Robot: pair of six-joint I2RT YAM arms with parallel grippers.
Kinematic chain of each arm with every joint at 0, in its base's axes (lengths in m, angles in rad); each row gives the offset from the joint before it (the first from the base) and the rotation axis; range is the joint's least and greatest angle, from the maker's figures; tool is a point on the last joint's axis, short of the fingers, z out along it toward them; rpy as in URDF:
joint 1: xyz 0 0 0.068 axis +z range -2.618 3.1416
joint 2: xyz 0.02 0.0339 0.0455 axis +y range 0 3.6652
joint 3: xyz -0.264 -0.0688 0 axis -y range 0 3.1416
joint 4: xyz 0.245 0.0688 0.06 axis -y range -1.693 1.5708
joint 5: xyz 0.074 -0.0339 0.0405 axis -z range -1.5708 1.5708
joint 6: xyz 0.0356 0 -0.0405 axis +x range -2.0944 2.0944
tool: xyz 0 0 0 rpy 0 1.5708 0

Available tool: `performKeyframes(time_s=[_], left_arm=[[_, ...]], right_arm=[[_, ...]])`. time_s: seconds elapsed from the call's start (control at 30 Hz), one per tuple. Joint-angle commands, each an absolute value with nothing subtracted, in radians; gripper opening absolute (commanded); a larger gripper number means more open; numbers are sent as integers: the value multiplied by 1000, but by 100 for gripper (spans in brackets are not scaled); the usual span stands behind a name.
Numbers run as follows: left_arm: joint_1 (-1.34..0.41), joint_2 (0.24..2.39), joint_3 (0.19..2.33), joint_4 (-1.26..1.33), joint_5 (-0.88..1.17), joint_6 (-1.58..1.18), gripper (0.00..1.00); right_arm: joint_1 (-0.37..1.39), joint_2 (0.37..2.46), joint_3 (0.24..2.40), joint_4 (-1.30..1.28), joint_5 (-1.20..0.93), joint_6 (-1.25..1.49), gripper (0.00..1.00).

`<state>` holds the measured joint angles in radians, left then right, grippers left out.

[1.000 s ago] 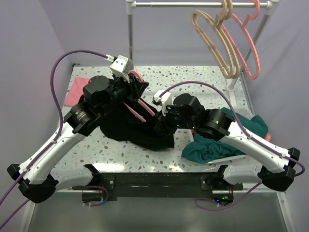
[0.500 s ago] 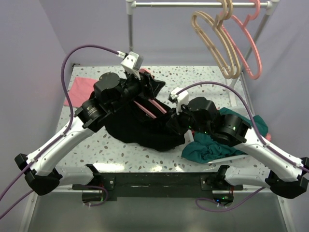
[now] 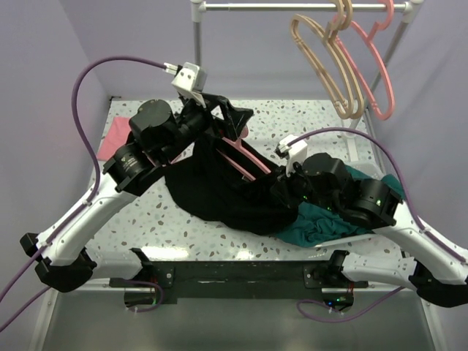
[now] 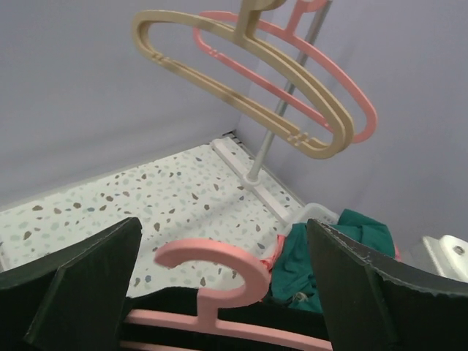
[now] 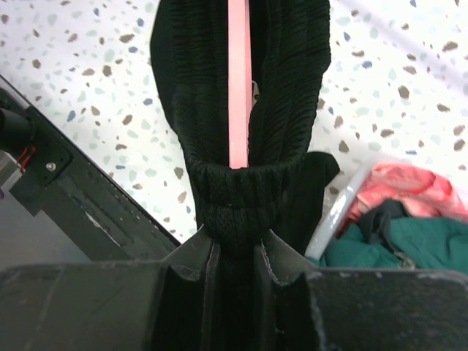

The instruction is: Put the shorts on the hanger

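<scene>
The black shorts [image 3: 212, 201] lie bunched mid-table, threaded over the salmon-pink hanger [image 3: 247, 159], whose bars show through the fabric. My left gripper [image 3: 223, 121] hovers at the shorts' far end with its jaws wide open. In the left wrist view the hanger's hook [image 4: 219, 267] sits between the fingers [image 4: 80, 289] and touches neither. My right gripper [image 3: 281, 191] is shut on the shorts' ribbed waistband [image 5: 234, 212], with the hanger's pink bar [image 5: 239, 88] running away from the jaws inside the cloth.
A rail [image 3: 292, 7] at the back right carries tan hangers [image 3: 322, 66] and another pink hanger [image 3: 379, 80]; its pole [image 3: 197, 58] stands at the table's back. A pink cloth [image 3: 117, 135] lies far left. Teal clothes [image 3: 322, 227] fill a clear bin under my right arm.
My left gripper opened wide and let go of the hanger's hook. My right arm moved right, carrying the shorts and the hanger along together.
</scene>
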<state>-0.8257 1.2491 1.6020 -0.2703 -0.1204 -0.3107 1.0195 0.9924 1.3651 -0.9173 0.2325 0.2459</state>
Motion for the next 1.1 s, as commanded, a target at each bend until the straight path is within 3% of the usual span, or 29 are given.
performKeyframes(time_s=[0.0, 0.27, 0.53, 0.77, 1.07], left_arm=[[-824, 1238, 1646, -354, -351, -316, 100], [-825, 1152, 1589, -402, -503, -364, 100], [-824, 1077, 1347, -455, -578, -463, 100], [-824, 1029, 1134, -482, -557, -581, 100], [-822, 1022, 1066, -471, -522, -603, 100]], right_arm=[[1023, 979, 1488, -917, 379, 294, 0], [1025, 1048, 1641, -979, 589, 341, 0], [1023, 1181, 1814, -937, 799, 273, 0], [1023, 1272, 1959, -936, 856, 216, 0], [977, 1357, 1985, -845, 780, 222, 0]])
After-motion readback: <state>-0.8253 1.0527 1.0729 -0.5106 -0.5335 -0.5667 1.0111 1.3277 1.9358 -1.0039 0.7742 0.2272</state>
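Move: The right hand holds one end of the pink hanger and the shorts' waistband; the free stretch of rail lies about 32 cm ahead, straight on, and some 30 cm above it. The beige hangers hang about 30 cm ahead, 13 cm right and 20 cm up, the teal cloth basket 4 cm ahead, 24 cm right and 27 cm below. From the open left hand, that rail stretch is about 21 cm ahead, 11 cm right and 13 cm up; the pink hook is level ahead, 3 cm right and 4 cm below. Keeping its pinch on the hanger end and waistband, the right hand lifts about 12 cm and, after a small swing right, carries the dressed hanger some 9 cm forward towards the rail, turning nearly 30 degrees clockwise while its fingers tip upward. The left hand, already wide open, clears out from the hook to its left and then sinks steeply towards the table, turning counter-clockwise and tipping its fingers down, still open and empty. ##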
